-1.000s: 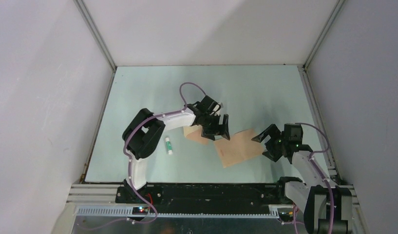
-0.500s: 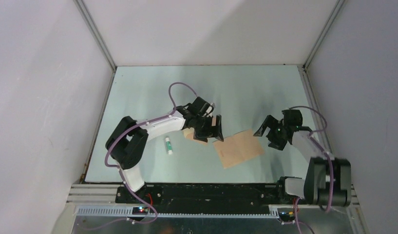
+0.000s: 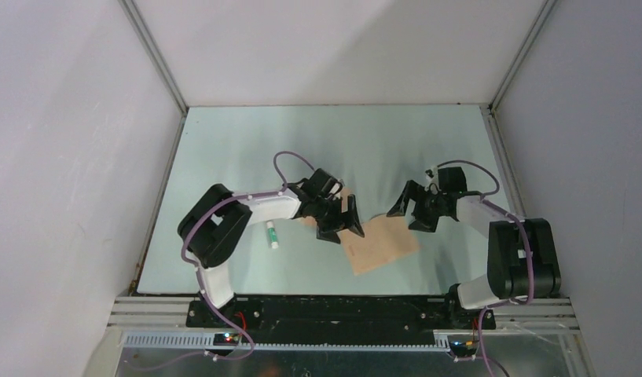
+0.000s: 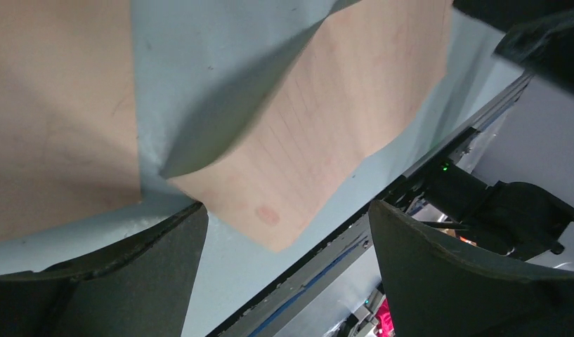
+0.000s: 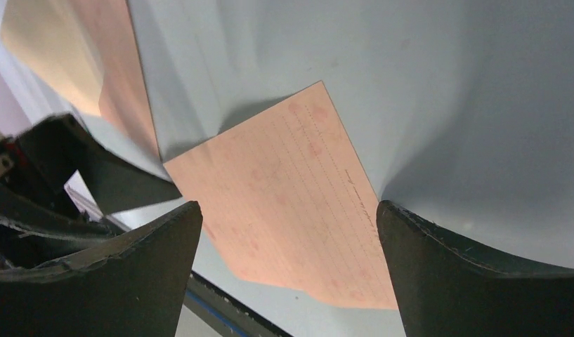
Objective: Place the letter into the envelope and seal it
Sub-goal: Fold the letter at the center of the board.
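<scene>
The letter (image 3: 380,246) is a ruled peach-tan sheet lying with its far edge bowed up on the pale blue table, right of centre. It also fills the middle of the left wrist view (image 4: 326,119) and the right wrist view (image 5: 291,203). The tan envelope (image 3: 305,219) lies just left of it, mostly hidden under my left gripper; more of the envelope shows close up (image 4: 59,105) (image 5: 73,56). My left gripper (image 3: 341,222) (image 4: 287,232) hovers open over the letter's left corner. Over the letter's far right edge my right gripper (image 3: 410,212) (image 5: 289,210) is open too. Neither holds anything.
A small white glue stick (image 3: 271,234) with a green label band lies left of the envelope, beside the left arm. Grey walls enclose the table on three sides. A metal rail (image 3: 325,302) runs along the near edge, close to the letter's near corner.
My left gripper has moved toward the near side, over the gap between envelope and letter. The right gripper has swung left and away from the base, to the letter's far edge.
</scene>
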You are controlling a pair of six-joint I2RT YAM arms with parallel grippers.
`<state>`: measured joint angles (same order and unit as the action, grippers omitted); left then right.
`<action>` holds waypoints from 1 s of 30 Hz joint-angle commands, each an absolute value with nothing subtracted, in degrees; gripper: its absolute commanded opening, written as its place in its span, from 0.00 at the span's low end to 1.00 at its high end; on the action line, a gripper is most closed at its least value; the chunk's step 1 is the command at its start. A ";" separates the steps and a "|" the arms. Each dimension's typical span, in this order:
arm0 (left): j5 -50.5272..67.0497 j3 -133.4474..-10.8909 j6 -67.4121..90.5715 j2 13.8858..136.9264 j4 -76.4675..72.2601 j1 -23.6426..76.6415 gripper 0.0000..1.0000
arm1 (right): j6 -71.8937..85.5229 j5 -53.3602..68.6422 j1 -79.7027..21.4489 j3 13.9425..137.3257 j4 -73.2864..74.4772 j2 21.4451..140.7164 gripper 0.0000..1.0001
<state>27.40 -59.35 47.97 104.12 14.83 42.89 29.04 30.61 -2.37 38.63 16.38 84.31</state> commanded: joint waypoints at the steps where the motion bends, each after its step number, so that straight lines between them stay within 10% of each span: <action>1: 29.69 -62.08 49.43 106.53 9.95 42.79 0.93 | 28.12 31.95 -5.42 37.57 18.92 85.09 0.98; 13: 30.96 -65.14 48.79 108.52 9.63 42.47 0.92 | 30.59 32.45 -9.24 36.81 22.31 76.74 0.98; 21: 30.77 -64.69 48.76 105.47 9.45 42.33 0.65 | 31.77 30.70 -9.41 34.87 22.40 74.84 0.98; 30: 27.08 -64.38 47.92 101.51 13.27 44.65 0.65 | 30.38 16.98 -3.80 34.70 28.86 64.57 0.99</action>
<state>28.69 -63.24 48.95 105.80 12.23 42.89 31.38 25.87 -7.75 34.41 25.43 70.81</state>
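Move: The letter lies skewed between the hands. Its middle is about 10 cm to the right and 3 cm back of the left hand point, and roughly 2 cm below it; from the right hand it is about 6 cm left, 6 cm back and 2 cm lower. The envelope lies some 8 cm ahead and 5 cm left of the left hand, while the glue stick is 19 cm to that hand's left, level with it. The left hand, low at the letter's left edge with a finger against its far left corner, pushes right and slightly forward about 3 cm and stops, then partly closes its empty fingers and rises just over 1 cm clear of the corner. Meanwhile the right hand, fingers wide open and starting beside the letter's right edge, travels back about 5 cm over the letter's right part, swinging some 3 cm left before easing back right, and lifts nearly 2 cm. ##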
